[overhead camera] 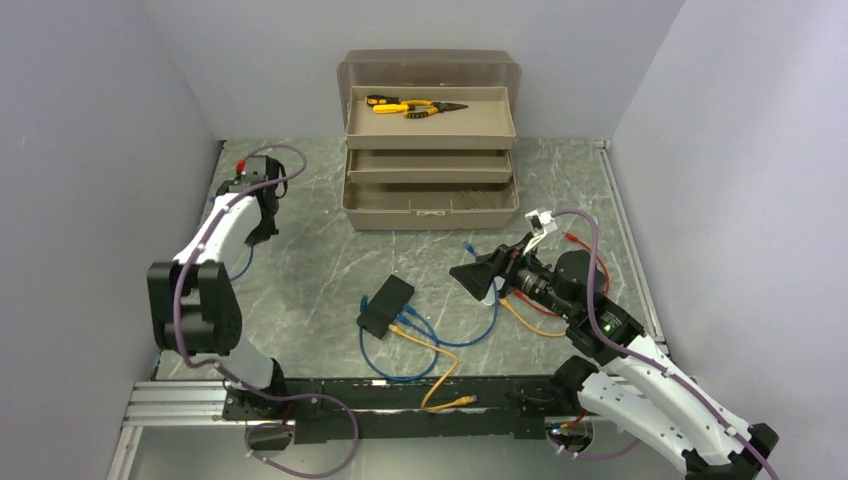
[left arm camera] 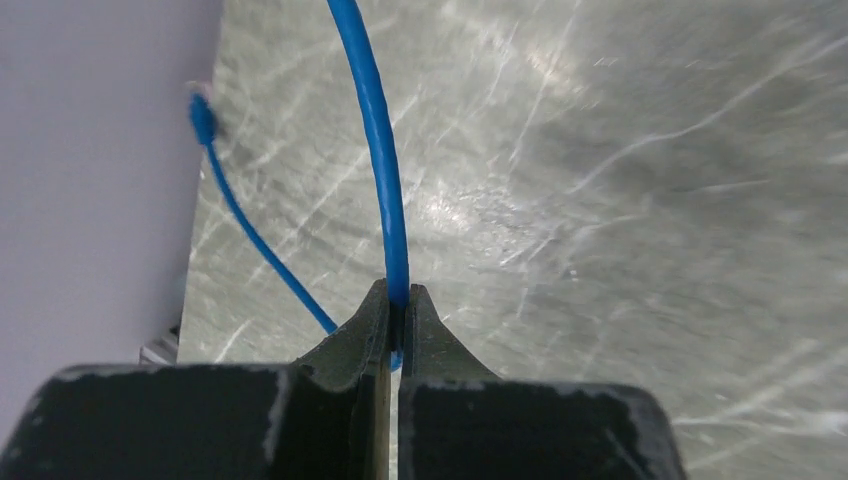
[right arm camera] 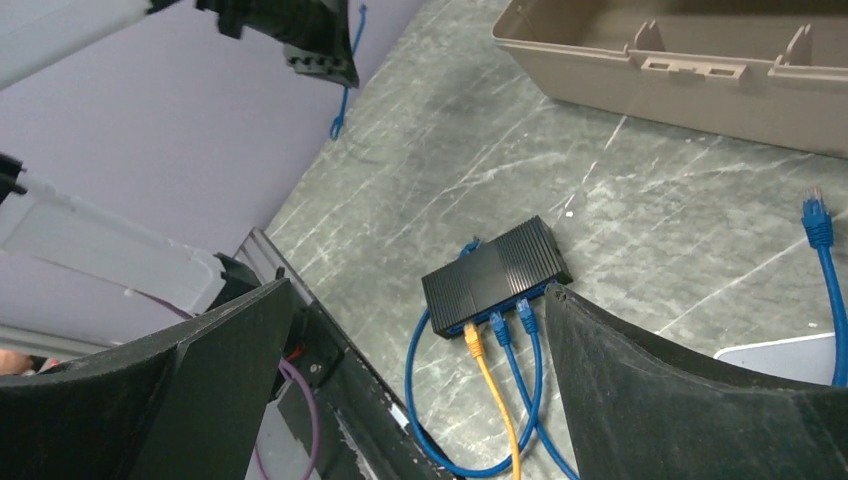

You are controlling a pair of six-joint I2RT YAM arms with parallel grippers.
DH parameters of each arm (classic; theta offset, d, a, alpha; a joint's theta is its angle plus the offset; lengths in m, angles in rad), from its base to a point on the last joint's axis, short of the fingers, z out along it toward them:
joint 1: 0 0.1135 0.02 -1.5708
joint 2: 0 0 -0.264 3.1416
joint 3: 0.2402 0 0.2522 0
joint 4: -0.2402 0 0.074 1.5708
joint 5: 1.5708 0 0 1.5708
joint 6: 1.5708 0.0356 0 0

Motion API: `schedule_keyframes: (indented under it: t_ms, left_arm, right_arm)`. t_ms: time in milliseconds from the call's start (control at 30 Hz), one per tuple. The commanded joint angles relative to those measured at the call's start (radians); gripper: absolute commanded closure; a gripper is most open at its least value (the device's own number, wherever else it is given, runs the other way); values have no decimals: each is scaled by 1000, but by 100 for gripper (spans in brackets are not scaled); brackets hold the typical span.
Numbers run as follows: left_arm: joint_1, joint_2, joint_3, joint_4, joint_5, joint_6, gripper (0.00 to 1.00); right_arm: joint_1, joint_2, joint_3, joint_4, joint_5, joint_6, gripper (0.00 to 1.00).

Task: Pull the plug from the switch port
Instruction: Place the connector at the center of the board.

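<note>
The black switch point(overhead camera: 385, 303) lies flat in mid-table. Along its near edge one yellow plug point(right arm camera: 473, 342) and two blue plugs point(right arm camera: 498, 325) sit in its ports point(right arm camera: 495, 275). My right gripper point(right arm camera: 418, 290) hovers above and to the right of the switch point(overhead camera: 480, 272), wide open with nothing between its fingers. My left gripper point(left arm camera: 400, 300) is off by the left wall point(overhead camera: 262, 225), shut on a thin blue cable point(left arm camera: 375, 120). That cable's free plug point(left arm camera: 203, 115) dangles loose, well away from the switch.
A beige toolbox point(overhead camera: 430, 150) stands at the back with yellow pliers point(overhead camera: 415, 106) in its top tray. Blue and yellow cables point(overhead camera: 440, 345) loop in front of the switch. A loose blue plug point(right arm camera: 817, 215) and orange and red cables point(overhead camera: 545, 310) lie under my right arm.
</note>
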Motion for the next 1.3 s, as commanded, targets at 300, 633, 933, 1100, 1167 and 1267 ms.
schedule_keyframes:
  t_ms: [300, 633, 933, 1100, 1167, 1267]
  left_arm:
    - [134, 155, -110, 130, 73, -134, 100]
    - [134, 172, -169, 204, 185, -151, 46]
    - [134, 63, -132, 152, 168, -209, 1]
    - [115, -122, -89, 115, 192, -248, 1]
    - [89, -209, -68, 93, 203, -265, 1]
    - [8, -366, -65, 99, 242, -291, 1]
  right_arm:
    - [-1, -37, -45, 27, 15, 5, 0]
    - [-1, -25, -58, 7, 26, 0, 0]
    - [-2, -25, -59, -3, 34, -8, 0]
    - [-1, -19, -45, -27, 51, -32, 0]
    - [0, -17, -39, -31, 59, -40, 0]
    - [-1, -10, -32, -35, 85, -33, 0]
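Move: The left hand already holds the short blue cable. The bare table spot where the cable goes lies almost beneath this hand, about 12 cm down, 2 cm back and 2 cm left. From the left hand, the black switch is roughly 29 cm right and 14 cm back, and the toolbox about 40 cm right and 9 cm ahead. From the empty right hand, that spot is some 46 cm left, 12 cm ahead and 26 cm below. Still pinching the blue cable, the left hand lowers it about 11 cm to the bare table, then opens wide and lets go. The emptied hand rises some 13 cm straight up off it, its fingers tipping outward from pointing down. The right hand, open and empty, sinks about 3.5 cm. ##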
